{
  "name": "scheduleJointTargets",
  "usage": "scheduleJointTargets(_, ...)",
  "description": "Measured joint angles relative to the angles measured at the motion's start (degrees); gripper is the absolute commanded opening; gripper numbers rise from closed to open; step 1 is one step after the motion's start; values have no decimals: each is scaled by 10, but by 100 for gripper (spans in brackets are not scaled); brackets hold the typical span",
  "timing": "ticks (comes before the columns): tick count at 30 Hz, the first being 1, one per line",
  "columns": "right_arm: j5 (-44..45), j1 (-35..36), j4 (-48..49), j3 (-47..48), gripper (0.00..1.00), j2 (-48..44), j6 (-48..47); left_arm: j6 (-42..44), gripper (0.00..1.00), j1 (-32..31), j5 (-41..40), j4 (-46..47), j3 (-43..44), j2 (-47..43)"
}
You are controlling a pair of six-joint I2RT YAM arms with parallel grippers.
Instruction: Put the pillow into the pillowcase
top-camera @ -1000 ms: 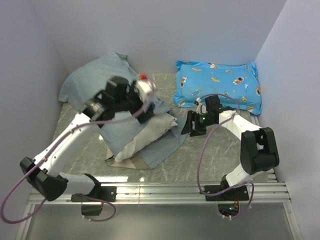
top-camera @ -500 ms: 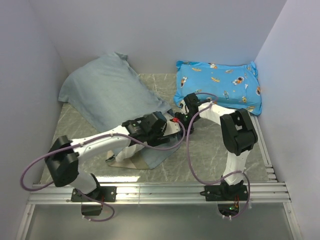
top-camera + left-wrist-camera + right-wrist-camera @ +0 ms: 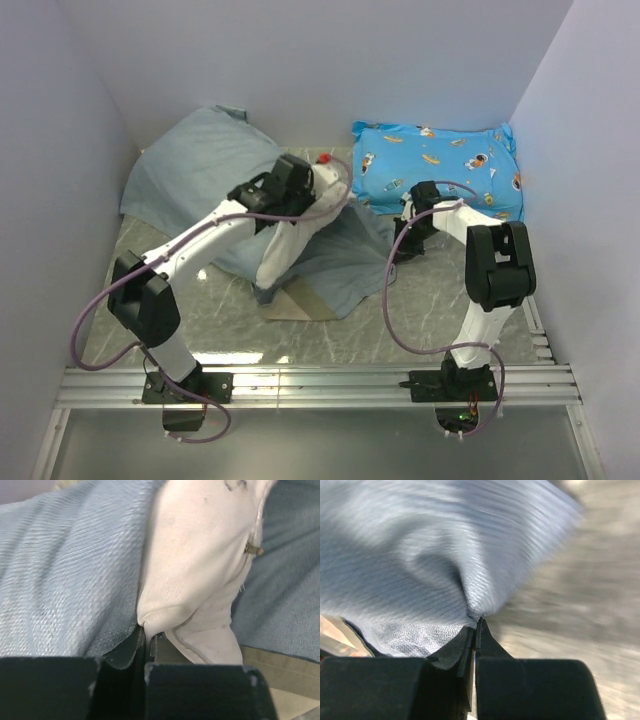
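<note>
The white pillow is bunched up on the table's middle, with a fold of it pinched in my left gripper, which is shut. The grey-blue pillowcase spreads from the back left corner to under and beside the pillow, and a tan strip of it shows at the front. My right gripper is shut on the pillowcase's right edge, low over the table.
A bright blue cartoon-print cushion lies at the back right, just behind my right arm. Grey walls close in the left, back and right sides. Bare marble table top shows in front of the cloth.
My left gripper went from open to shut on the pillow and drew it back. My right gripper closed on the pillowcase's edge and shifted right, stretching the cloth.
</note>
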Motion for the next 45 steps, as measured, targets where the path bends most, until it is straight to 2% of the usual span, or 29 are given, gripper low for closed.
scheduleJointTargets(4, 9, -8, -6, -1, 0, -28, -44, -22, 0, 26, 49, -28, 59, 2)
scheduleJointTargets(8, -12, -3, -16, -12, 0, -62, -86, -42, 0, 56, 156, -79, 110, 23)
scheduleJointTargets(10, -25, -3, -17, -20, 16, -86, -93, -51, 0, 72, 211, -99, 134, 38)
scheduleJointTargets(11, -30, -3, -17, -24, 26, -100, -89, -55, 0, 78, 235, -108, 145, 45)
scheduleJointTargets(12, -34, -3, -17, -26, 40, -115, -83, -58, 0, 83, 258, -117, 158, 51)
scheduleJointTargets(15, -51, -10, -13, -35, 67, -185, -45, -71, 0, 90, 309, -141, 199, 69)
scheduleJointTargets(16, -57, -13, -7, -39, 71, -215, -26, -76, 0, 90, 325, -147, 218, 79)
scheduleJointTargets(18, -68, -16, 17, -44, 70, -273, 15, -85, 0, 91, 347, -159, 256, 99)
scheduleJointTargets(20, -80, -17, 45, -45, 66, -309, 56, -97, 0, 94, 368, -159, 282, 117)
scheduleJointTargets(23, -101, -7, 94, -44, 58, -312, 127, -120, 0, 103, 408, -156, 300, 140)
scheduleJointTargets(28, -103, 53, 185, -63, 61, -200, 240, -179, 0, 129, 473, -129, 301, 157)
scheduleJointTargets(34, -46, 142, 275, -90, 62, -97, 374, -261, 0, 163, 540, -76, 306, 170)
scheduleJointTargets(41, 80, 221, 296, 38, 66, -16, 415, -308, 0, 172, 563, -28, 305, 171)
scheduleJointTargets(45, 131, 235, 258, 116, 68, 41, 423, -324, 0, 178, 564, -1, 303, 171)
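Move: Some 20 cm to the right hand's left, 2 cm farther out and 8 cm higher is the exposed end of the pillow. The left hand already pinches that end along with the pillowcase fabric; its middle hangs about 4 cm back from that hand and 8 cm below, neither left nor right. From the right hand, the beige hem lies roughly 20 cm left and 10 cm back, and the blue pillow about 20 cm ahead and 9 cm right. Letting go of the pillowcase's right edge as it rises, the right hand lifts some 18 cm, then swings about 20 cm left and 8 cm forward while dropping, fingers open, to beside the exposed pillow end. Meanwhile the left hand keeps its pinch and raises the pillow end about 10 cm, drawing it rightward and a little forward and rolling until its fingers point more to the right. ##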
